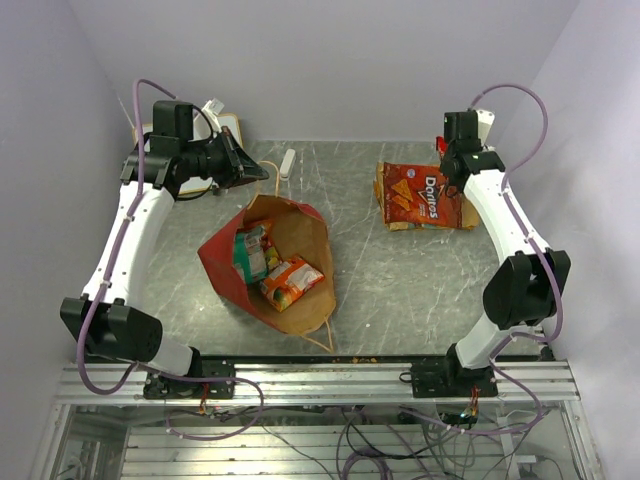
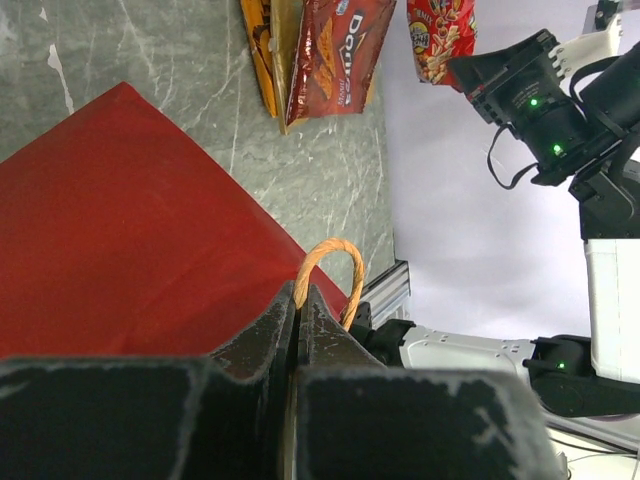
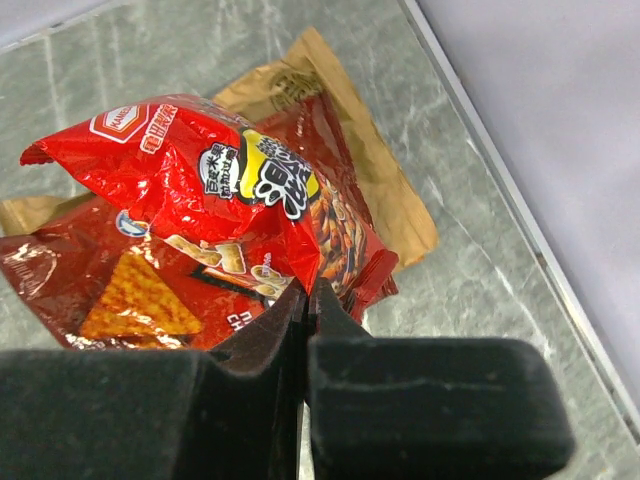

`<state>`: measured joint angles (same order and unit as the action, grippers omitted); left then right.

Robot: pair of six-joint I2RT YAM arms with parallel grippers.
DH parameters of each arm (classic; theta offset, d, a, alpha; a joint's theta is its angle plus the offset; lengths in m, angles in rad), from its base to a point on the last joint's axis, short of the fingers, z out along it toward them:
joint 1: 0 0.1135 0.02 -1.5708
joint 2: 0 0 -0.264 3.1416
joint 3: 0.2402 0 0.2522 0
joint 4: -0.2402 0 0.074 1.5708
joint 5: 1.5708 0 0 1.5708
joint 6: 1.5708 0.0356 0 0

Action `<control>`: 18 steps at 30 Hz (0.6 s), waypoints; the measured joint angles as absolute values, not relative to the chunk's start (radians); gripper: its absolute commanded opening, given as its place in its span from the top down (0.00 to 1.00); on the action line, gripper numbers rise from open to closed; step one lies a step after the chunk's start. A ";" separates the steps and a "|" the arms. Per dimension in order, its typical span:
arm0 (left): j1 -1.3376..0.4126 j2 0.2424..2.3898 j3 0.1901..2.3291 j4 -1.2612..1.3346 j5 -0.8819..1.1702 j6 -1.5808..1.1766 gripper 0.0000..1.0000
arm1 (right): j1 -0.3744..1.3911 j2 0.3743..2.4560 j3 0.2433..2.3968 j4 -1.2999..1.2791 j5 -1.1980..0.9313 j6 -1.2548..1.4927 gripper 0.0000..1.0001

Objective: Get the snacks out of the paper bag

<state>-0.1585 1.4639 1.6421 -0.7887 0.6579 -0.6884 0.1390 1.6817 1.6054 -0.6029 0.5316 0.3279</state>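
Observation:
The paper bag (image 1: 300, 230) lies open mid-table, red outside and brown inside. A teal packet (image 1: 249, 252) and an orange packet (image 1: 291, 281) lie in its mouth. My left gripper (image 1: 250, 172) (image 2: 301, 290) is shut on the bag's tan cord handle (image 2: 335, 262), just above the red bag wall (image 2: 120, 230). My right gripper (image 1: 443, 150) (image 3: 311, 290) is shut on the corner of a red snack packet (image 3: 190, 180), held above a Doritos packet (image 1: 425, 195) (image 3: 120, 295) and a tan packet (image 3: 385, 195) lying at the back right.
A white board (image 1: 225, 125) leans at the back left behind my left arm. A white marker (image 1: 287, 162) lies near the bag's back end. Walls close in on three sides, and an aluminium rail (image 1: 320, 380) runs along the near edge.

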 measured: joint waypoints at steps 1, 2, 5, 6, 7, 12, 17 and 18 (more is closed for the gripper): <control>-0.159 1.465 1.642 -0.789 0.659 -0.689 0.93 | 0.133 1.682 1.596 -0.608 0.539 0.350 1.00; -0.159 1.466 1.642 -0.789 0.659 -0.689 0.93 | 0.130 1.684 1.588 -0.611 0.545 0.368 1.00; -0.159 1.471 1.642 -0.788 0.659 -0.688 0.93 | 0.124 1.694 1.566 -0.611 0.556 0.408 1.00; -0.159 1.472 1.642 -0.788 0.659 -0.688 0.93 | 0.124 1.702 1.562 -0.611 0.558 0.421 1.00; -0.159 1.475 1.642 -0.788 0.659 -0.689 0.93 | 0.124 1.711 1.559 -0.611 0.558 0.434 1.00; -0.159 1.486 1.642 -0.783 0.659 -0.689 0.93 | 0.124 1.737 1.512 -0.611 0.553 0.493 1.00; -0.159 1.496 1.642 -0.779 0.660 -0.689 0.93 | 0.124 1.769 1.494 -0.595 0.545 0.511 1.00; -0.159 1.497 1.642 -0.777 0.659 -0.689 0.93 | 0.124 1.779 1.494 -0.588 0.545 0.512 1.00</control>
<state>-0.1585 1.4971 1.6421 -0.7773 0.6594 -0.6888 0.1238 1.7794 1.4937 -0.5884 0.5453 0.5121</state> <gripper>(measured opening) 0.081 0.006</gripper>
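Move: The right gripper already pinches the small red packet. Its goal, the Doritos packet on top of the pile, has its middle about 4 cm ahead, 5 cm to its left and 18 cm below, with the brown snack bag under it, some 20 cm below the gripper. The paper bag stands back from the gripper, about 20 cm, and 44 cm to its left, 14 cm lower. From the left gripper the Doritos packet lies roughly 14 cm ahead, 37 cm right, 27 cm down. Lower the right gripper almost straight down, about 8 cm, bringing the pinched red packet down towards the right-hand part of the Doritos packet. Keep the fingers shut on it, and as you sink turn the hand slightly clockwise and tip the fingers a little further down, under 10 degrees each. ##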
